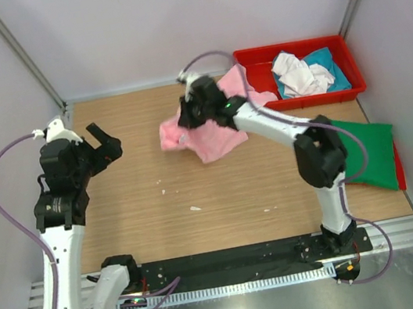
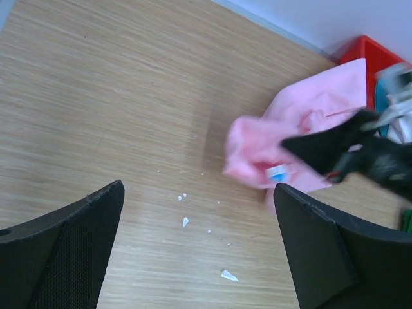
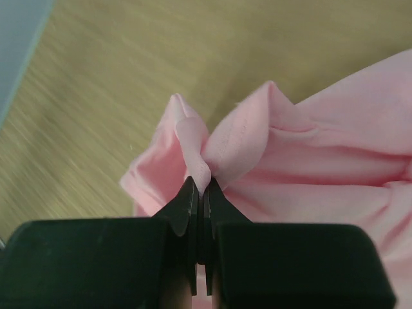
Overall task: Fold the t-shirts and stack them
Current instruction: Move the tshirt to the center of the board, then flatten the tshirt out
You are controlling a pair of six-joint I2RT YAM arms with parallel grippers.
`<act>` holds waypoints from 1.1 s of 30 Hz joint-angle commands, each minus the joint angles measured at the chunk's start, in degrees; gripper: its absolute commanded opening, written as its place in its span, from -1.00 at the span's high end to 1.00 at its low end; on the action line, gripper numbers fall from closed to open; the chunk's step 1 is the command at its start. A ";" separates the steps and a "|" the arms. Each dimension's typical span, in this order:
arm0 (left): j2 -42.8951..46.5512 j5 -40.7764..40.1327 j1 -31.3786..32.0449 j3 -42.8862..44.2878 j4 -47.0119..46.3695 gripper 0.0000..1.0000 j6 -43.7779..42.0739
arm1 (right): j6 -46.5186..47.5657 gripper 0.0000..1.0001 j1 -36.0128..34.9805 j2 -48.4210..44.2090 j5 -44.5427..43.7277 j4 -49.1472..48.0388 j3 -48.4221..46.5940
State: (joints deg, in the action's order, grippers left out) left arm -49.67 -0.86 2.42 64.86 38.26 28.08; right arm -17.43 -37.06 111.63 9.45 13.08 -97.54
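Observation:
A crumpled light pink t-shirt (image 1: 216, 141) lies on the wooden table, one end trailing towards the red tray. My right gripper (image 1: 187, 116) is shut on a pinched fold of it, seen close up in the right wrist view as pink cloth (image 3: 309, 154) bunched between the closed tips (image 3: 201, 187). My left gripper (image 1: 103, 144) hovers wide open at the left, well apart from the shirt. Its view shows the pink t-shirt (image 2: 257, 148) ahead and bare table between its fingers (image 2: 196, 190). A dark green t-shirt (image 1: 368, 151) lies at the right edge.
The red tray (image 1: 292, 46) at the back right holds a white t-shirt (image 1: 300, 75) and a teal one (image 1: 339, 78). Small white scraps (image 1: 195, 208) are scattered on the wood. White walls enclose the table on three sides.

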 commanded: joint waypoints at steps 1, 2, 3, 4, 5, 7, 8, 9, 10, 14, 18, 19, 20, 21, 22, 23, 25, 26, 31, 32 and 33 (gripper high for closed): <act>0.80 -0.54 0.13 -1.14 2.25 -0.99 0.57 | -8.39 0.97 -7.66 6.11 0.39 -6.04 2.61; 0.72 -0.72 0.13 -1.57 2.52 -0.99 0.93 | -9.54 0.97 -10.46 7.27 2.74 -6.75 2.79; 0.80 -0.89 0.13 -2.10 2.78 -1.00 1.62 | -10.42 0.98 -11.97 8.15 3.81 -7.45 2.79; 0.72 -1.07 0.13 -2.37 2.87 -1.00 2.07 | -10.52 0.98 -13.20 8.77 3.82 -7.80 2.88; 0.80 -1.68 0.05 -2.72 3.22 -1.00 2.51 | -10.61 0.98 -15.39 9.12 3.64 -8.68 3.31; 1.33 -2.47 0.05 -3.68 3.14 -1.00 3.91 | -10.34 0.96 -16.64 9.04 4.17 -9.47 3.75; 1.42 -3.78 0.13 -3.95 3.14 -0.99 4.26 | -10.34 0.93 -17.34 9.04 4.43 -9.13 3.67; 1.50 -4.58 0.05 -4.21 3.14 -1.00 4.70 | -10.26 0.97 -17.43 8.95 5.04 -8.69 3.58; 1.77 -5.46 0.13 -4.74 3.22 -0.99 5.40 | -9.99 0.98 -17.52 8.78 5.48 -8.43 3.84; 1.51 -10.73 0.13 -4.31 4.89 -1.00 6.99 | -9.03 0.98 -18.48 6.41 6.54 -8.77 5.25; 0.54 -13.72 0.05 -3.25 7.44 -1.00 8.05 | -6.74 0.56 -19.10 5.61 4.00 -5.97 5.17; 0.37 -13.73 -0.04 -3.25 8.14 -1.00 8.22 | -6.30 0.33 -18.84 5.35 2.69 -3.35 4.82; 0.36 -13.55 0.04 -3.42 8.32 -0.99 8.40 | -5.95 -0.22 -18.67 4.91 2.68 -2.02 4.64; 0.28 -13.12 0.05 -3.42 8.76 -0.99 8.49 | -5.86 -0.46 -18.40 4.47 3.02 -0.79 4.55; 0.28 -12.15 0.05 -3.60 9.20 -0.99 8.75 | -5.60 -0.75 -18.14 3.08 3.20 1.66 4.55; 0.45 -11.62 0.05 -3.69 9.46 -0.99 9.01 | -4.64 -0.85 -18.14 2.11 2.77 2.99 4.55; 0.71 -9.70 0.05 -4.48 9.81 -0.99 9.89 | -4.28 -0.95 -18.05 -0.96 -1.94 7.28 4.72; 0.71 -8.99 -0.04 -4.91 10.25 -1.00 11.20 | -4.28 -0.99 -17.87 -1.85 -4.24 8.79 4.81; 0.37 -2.67 -0.04 -11.57 9.56 -1.00 19.11 | -6.64 -0.98 -13.49 -5.98 -9.19 14.69 7.96; 0.28 -0.13 0.04 -13.43 9.12 -1.00 20.51 | -7.35 -0.98 -11.22 -7.03 -9.19 14.52 8.93; 0.10 0.51 0.05 -15.10 7.63 -1.00 23.23 | -8.31 -0.98 -9.98 -7.39 -9.02 14.08 10.16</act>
State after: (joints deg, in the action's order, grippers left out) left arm -49.23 -6.11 2.42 54.33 46.74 43.68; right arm -23.35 -51.79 108.09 4.25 24.47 -90.04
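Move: The right hand holds the pink t-shirt's leading edge. The bare landing spot lies about 17 cm back, 13 cm left and 20 cm below that hand. A white scrap lies some 22 cm back and 3 cm left of the hand; the shirt's trailing part is about 4 cm ahead and 12 cm right, and the red bin 16 cm ahead and 44 cm right. From the left hand, the landing spot is roughly 2 cm back, 10 cm right and 28 cm below. Still pinching the pink shirt's edge, the right hand drags it in a quick swing back, down and left, about 17 cm back, turning some 20 degrees counter-clockwise. It eases up, opens wide and lets go, then rises and draws off to the right above the cloth. The open left hand sinks about 10 cm, tipping its fingers down towards the shirt. ##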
